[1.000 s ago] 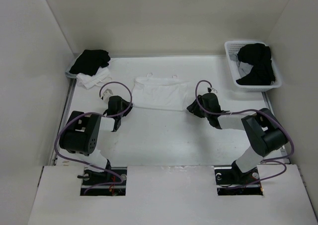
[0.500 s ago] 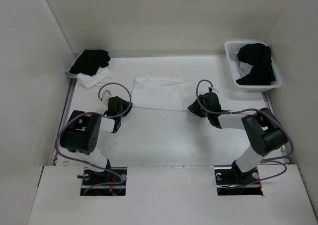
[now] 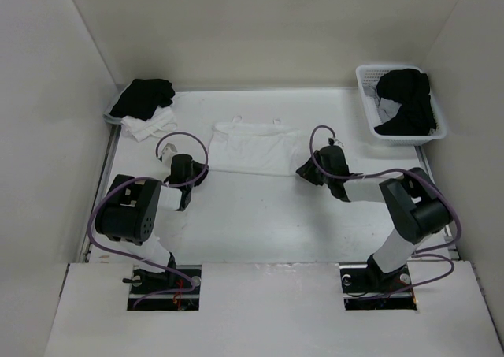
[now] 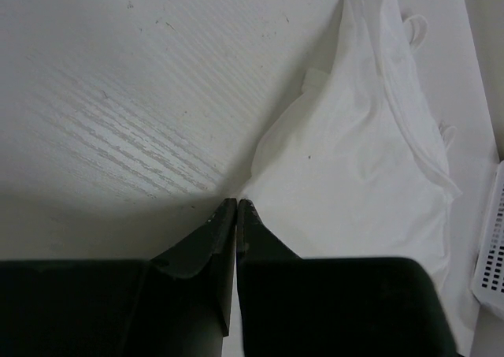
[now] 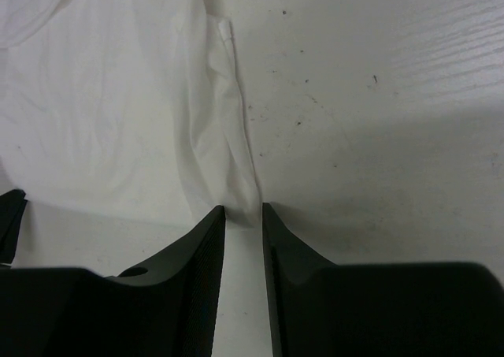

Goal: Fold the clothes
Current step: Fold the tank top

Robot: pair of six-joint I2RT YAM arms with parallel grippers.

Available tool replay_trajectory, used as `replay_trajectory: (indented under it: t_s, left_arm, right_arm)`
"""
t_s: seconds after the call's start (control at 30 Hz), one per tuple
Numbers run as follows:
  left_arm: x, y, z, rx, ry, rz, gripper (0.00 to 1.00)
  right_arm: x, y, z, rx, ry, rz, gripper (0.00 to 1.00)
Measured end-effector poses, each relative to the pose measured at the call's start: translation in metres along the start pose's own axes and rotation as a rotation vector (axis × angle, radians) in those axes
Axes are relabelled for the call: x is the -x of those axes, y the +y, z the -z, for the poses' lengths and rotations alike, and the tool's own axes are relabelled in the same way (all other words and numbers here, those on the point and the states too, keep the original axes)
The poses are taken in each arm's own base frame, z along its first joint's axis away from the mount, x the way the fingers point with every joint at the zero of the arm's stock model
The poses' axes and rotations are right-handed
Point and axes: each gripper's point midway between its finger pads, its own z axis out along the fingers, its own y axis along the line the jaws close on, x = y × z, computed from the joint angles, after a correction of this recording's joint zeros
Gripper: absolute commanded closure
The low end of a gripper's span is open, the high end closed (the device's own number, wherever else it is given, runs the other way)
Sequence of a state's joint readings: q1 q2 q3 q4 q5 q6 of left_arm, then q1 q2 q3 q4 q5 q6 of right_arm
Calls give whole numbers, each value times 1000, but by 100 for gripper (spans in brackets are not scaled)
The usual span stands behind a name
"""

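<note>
The clothes point(image 3: 256, 146), a thin white camisole, lie spread at the middle of the table with the two straps toward the back. My left gripper point(image 3: 201, 170) sits low at the near-left corner of its hem. In the left wrist view that gripper point(image 4: 236, 202) is shut, and the corner of the clothes point(image 4: 354, 160) runs into its tips. My right gripper point(image 3: 303, 172) is at the near-right corner. In the right wrist view its jaws point(image 5: 242, 207) stand a little apart, with the folded edge of the clothes point(image 5: 118, 113) reaching in between the tips.
A white basket point(image 3: 364, 77) holding black garments point(image 3: 405, 101) stands at the back right. A black garment point(image 3: 143, 97) is piled over a white one point(image 3: 146, 126) at the back left. White walls close in the table on three sides.
The left gripper has closed on the hem corner. The right jaws have narrowed around the other corner. The near hem still runs as a nearly straight line between the two grippers.
</note>
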State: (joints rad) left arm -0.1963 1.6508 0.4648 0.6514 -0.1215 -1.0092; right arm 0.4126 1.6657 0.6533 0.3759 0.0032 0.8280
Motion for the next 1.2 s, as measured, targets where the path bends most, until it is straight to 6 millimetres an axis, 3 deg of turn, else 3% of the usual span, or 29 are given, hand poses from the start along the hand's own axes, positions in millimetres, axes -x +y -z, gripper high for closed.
replay_trajectory:
  t_s: [0.1, 0.2, 0.33, 0.47, 0.57, 0.77, 0.9, 1.03, 1.13, 1.2]
  left_arm:
    - [0, 0, 0, 2, 0, 0, 100]
    - [0, 0, 1, 2, -1, 0, 100]
    - [0, 3, 8, 0, -2, 1, 100]
    - [7, -3, 29, -30, -20, 5, 100]
    - [23, -24, 53, -95, -61, 9, 100]
    - [58, -74, 130, -276, -156, -11, 100]
    - [71, -100, 204, -388, -200, -59, 100]
    - [86, -117, 272, -471, -232, -75, 100]
    - [89, -114, 298, -479, -229, -76, 100]
    - [84, -103, 298, -440, -212, -86, 100]
  right_arm:
    - [-1, 4, -3, 11, 11, -9, 76]
    - [-3, 5, -6, 18, 24, -19, 88]
    - [-3, 4, -7, 16, 26, -28, 94]
    - [3, 8, 3, 26, 9, -23, 95]
    - [12, 20, 22, 60, -26, -8, 96]
    - [14, 61, 98, 188, -107, 70, 96]
    - [7, 90, 174, 314, -157, 122, 96]
    - [9, 105, 244, 410, -201, 134, 96]
    - [7, 117, 279, 463, -190, 135, 96]
    - [1, 121, 287, 471, -165, 145, 95]
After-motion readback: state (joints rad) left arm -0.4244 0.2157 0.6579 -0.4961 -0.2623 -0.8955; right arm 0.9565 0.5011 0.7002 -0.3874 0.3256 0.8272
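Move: The tank top lies flat, its near hem folded over, its middle about 6 cm ahead of the left hand and 12 cm to its right, just below. That is some 7 cm ahead and 11 cm left of the right hand, whose part-open fingers straddle the near right corner; the left already pinches the near left one. The white garment lies about 14 cm ahead and 16 cm left of the left hand. The laundry basket stands roughly 20 cm ahead and 27 cm right of the right hand. The left hand keeps its pinch on the near left corner while the right fingers close on the near right corner of the tank top. Then both hands lift together and sweep back towards the robot, rising about 25 cm and coming back some 19 cm, fingertips tilting up by roughly 25 to 30 degrees, both grips kept and the near edge stretched between them. ##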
